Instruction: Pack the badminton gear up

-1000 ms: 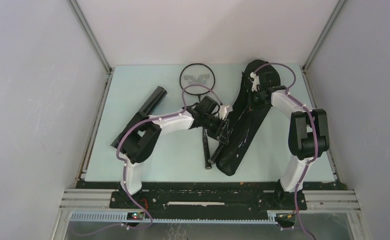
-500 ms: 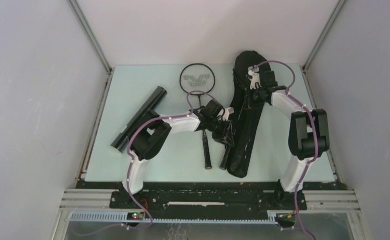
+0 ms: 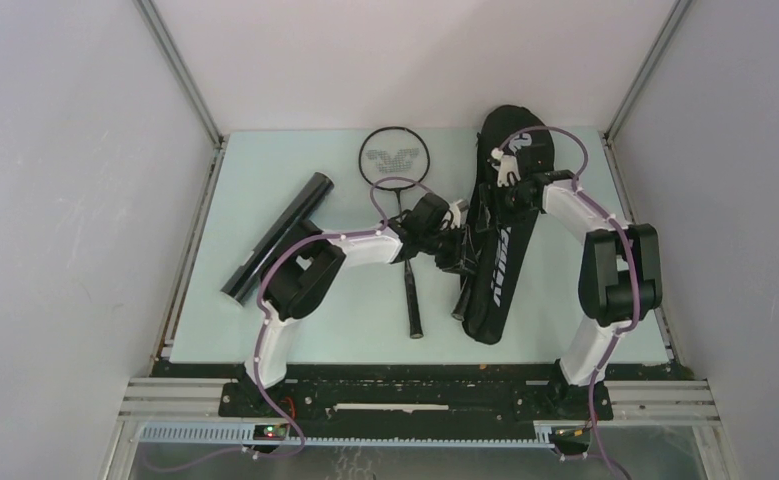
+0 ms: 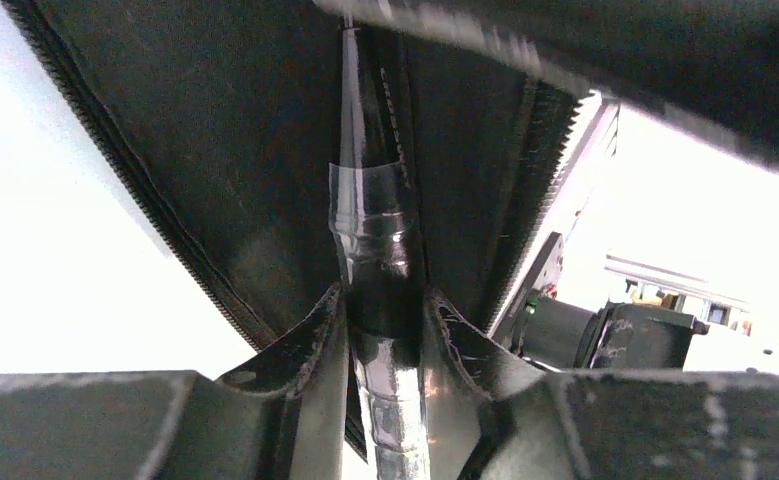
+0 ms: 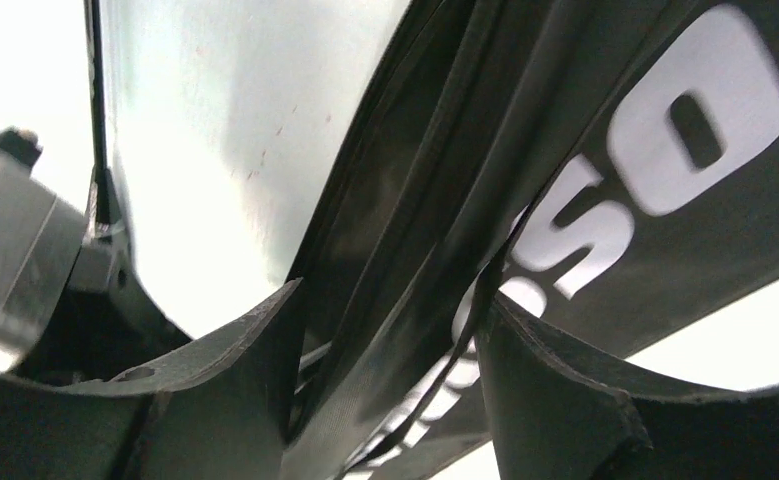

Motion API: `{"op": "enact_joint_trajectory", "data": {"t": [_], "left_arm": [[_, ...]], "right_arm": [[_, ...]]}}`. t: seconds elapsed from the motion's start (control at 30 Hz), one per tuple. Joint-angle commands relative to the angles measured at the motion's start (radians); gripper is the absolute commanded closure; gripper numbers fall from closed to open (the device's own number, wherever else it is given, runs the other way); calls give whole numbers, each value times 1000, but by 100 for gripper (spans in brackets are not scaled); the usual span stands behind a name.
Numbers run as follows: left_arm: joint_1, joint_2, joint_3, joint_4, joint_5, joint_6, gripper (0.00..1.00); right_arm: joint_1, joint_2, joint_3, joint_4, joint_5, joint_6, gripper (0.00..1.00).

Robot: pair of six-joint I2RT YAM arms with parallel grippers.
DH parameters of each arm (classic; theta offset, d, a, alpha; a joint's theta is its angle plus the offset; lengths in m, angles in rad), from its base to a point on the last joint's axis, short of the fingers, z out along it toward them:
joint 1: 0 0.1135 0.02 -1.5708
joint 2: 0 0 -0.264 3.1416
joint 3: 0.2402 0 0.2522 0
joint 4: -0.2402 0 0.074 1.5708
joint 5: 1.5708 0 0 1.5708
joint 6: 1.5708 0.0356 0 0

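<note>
The black racket bag with white lettering lies almost straight on the right half of the table. My left gripper is at its left edge, shut on the handle of a black racket that runs up into the unzipped bag. That handle's end sticks out at the bag's lower left. My right gripper is open over the bag's upper part, with the lettered flap's edge lying loose between its fingers. A second racket lies flat left of the bag. The black tube lies at the far left.
The second racket's handle lies just left of my left gripper. Grey walls and metal rails enclose the table on three sides. The right arm's elbow stands over the table's right edge.
My right gripper has opened and let go of the bag's flap, which now lies down with its lettering showing. The bag swung from slanted to nearly straight. My left gripper moved right with the racket handle.
</note>
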Motion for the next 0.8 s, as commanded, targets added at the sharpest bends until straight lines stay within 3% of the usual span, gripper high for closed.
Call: {"op": "enact_joint_trajectory", "data": {"t": [0.0,0.23,0.57,0.77], "left_arm": [[-2,-8,116,108,-61,-16,100],[-4,34,182,92,-75,-17,100],[-10,36,136,115,-89,-8,100],[-12,29,110,116,-97,17,100]], "right_arm": [[20,-134,-42,-101,0,-33,30],[50,-196,-139,-127,44,-46,34],[22,-169,-164,-107,114,-49,47],[-21,-174,-162,-91,119,-50,69]]}}
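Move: About 5 cm back from the open right hand, practically level with it sideways and in height, is the stretch of zipped bag edge it will take next. The bag's middle is 4 cm back and 7 cm right of that hand, a little below; the held racket's handle is about 16 cm back and 6 cm left. The left hand, gripping that handle, has the bag's middle some 12 cm ahead and 12 cm right; the other racket's middle is 10 cm ahead and 20 cm left. Sliding back about 5.5 cm along the zipped bag edge towards the left gripper, the open right hand first lifts some 2 cm, then settles most of the way down and draws its fingers in around the edge, still short of shut. Meanwhile the left hand keeps its grip on the racket handle and carries it forward and right with the bag, rising nearly 3 cm and sinking again. ##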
